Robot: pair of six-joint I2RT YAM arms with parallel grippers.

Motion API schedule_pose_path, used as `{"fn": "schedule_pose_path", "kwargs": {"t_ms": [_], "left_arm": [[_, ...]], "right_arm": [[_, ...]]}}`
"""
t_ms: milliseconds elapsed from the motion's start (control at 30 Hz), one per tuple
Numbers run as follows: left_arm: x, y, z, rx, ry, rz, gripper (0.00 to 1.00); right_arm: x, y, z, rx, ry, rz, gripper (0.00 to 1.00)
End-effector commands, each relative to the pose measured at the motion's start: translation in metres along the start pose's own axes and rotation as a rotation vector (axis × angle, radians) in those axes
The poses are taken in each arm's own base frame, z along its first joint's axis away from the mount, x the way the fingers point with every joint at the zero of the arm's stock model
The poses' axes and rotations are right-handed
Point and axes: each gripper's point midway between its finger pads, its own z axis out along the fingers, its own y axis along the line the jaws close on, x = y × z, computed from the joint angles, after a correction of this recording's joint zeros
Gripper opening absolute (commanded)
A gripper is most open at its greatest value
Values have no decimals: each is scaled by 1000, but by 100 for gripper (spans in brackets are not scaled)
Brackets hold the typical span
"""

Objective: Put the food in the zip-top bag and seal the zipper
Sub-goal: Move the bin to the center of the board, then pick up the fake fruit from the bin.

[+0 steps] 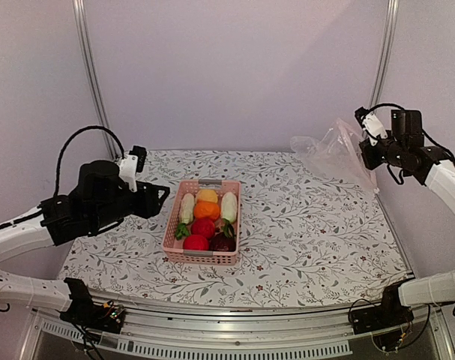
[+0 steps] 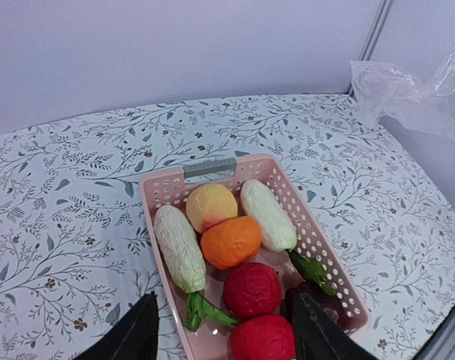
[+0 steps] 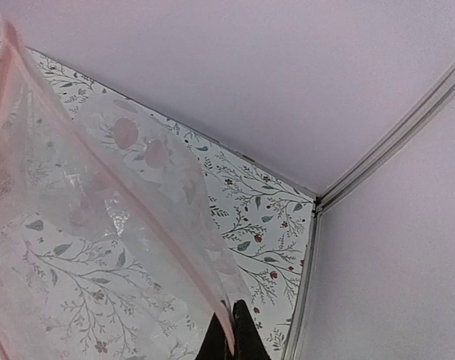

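The food lies in a pink basket point(image 1: 201, 257): two white radishes point(image 2: 178, 247) point(image 2: 267, 214), an orange point(image 2: 231, 241), a yellow-pink fruit point(image 2: 210, 206), two red round ones point(image 2: 252, 289) point(image 2: 262, 339) and a dark red piece point(image 2: 317, 296). My left gripper point(image 2: 227, 330) hovers above the basket's near-left end, open, nothing between its fingers; in the top view it point(image 1: 158, 196) sits just left of the basket. The zip-top bag point(image 1: 332, 150) hangs at the far right corner, lifted off the table. My right gripper point(image 3: 233, 334) is shut on its edge, where the zipper strip point(image 3: 141, 225) runs.
The floral tablecloth point(image 1: 309, 225) covers the table. Metal frame posts point(image 1: 92, 82) stand at the back corners, with walls close behind and to the right. The bag's lower part point(image 2: 407, 97) hangs in the air near the back right edge.
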Motion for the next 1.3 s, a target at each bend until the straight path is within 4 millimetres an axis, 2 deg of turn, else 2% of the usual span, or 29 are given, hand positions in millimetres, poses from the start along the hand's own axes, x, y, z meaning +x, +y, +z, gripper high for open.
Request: {"fn": "schedule_pose_path", "kwargs": {"t_ms": [0, 100, 167, 233, 300, 333, 433, 467, 533, 633, 733, 967, 1267], "left_arm": [[-3, -29, -16, 186, -53, 38, 60], [-16, -23, -27, 168, -116, 55, 62], [-17, -18, -27, 143, -137, 59, 71], [-13, -17, -19, 129, -139, 58, 74], [-4, -22, -5, 126, -95, 73, 74], [2, -24, 3, 117, -60, 80, 74], [20, -34, 28, 108, 61, 89, 74], [25, -39, 35, 118, 100, 95, 73], [36, -44, 48, 104, 166, 90, 73], [49, -50, 67, 78, 249, 63, 74], [61, -59, 77, 86, 339, 36, 81], [99, -56, 89, 5, 563, 63, 85], [136, -39, 112, -162, 705, 105, 94]], "right_arm": [[15, -55, -18, 169, 75, 11, 0], [9, -90, -23, 283, 68, 51, 0], [0, -92, -21, 271, 48, 53, 0], [-4, -81, -16, 206, 18, 68, 0], [-1, -61, -8, 115, 2, 99, 0], [3, -45, -1, 49, -4, 114, 0], [21, 3, 18, -123, 19, 136, 0], [32, 19, 24, -179, 30, 150, 0], [45, 41, 30, -272, 23, 187, 0], [60, 56, 36, -319, 25, 184, 0], [66, 78, 35, -428, 16, 208, 0], [74, 96, 26, -507, -7, 178, 0], [69, 100, 16, -541, -32, 185, 0]]}}
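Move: The pomegranate in the bin lies about 9 cm right of the left hand, 2 cm ahead and some 19 cm below. From that hand, at the same height, the orange is 8 cm ahead and 9 cm right, the other red piece 3 cm back and 7 cm right, the dark purple piece 2 cm back and 14 cm right. From the right hand, the pomegranate is roughly 42 cm left, 9 cm back and 25 cm below. Lift the left gripper slightly, then swing it right and steeply down over the red pieces in the bin, ending about 15 cm lower, tipping it some 30 degrees downward and opening the fingers nearly fully. Keep the right gripper shut on the bag; swing it right and up, then back left past its start and down, turning counter-clockwise. ##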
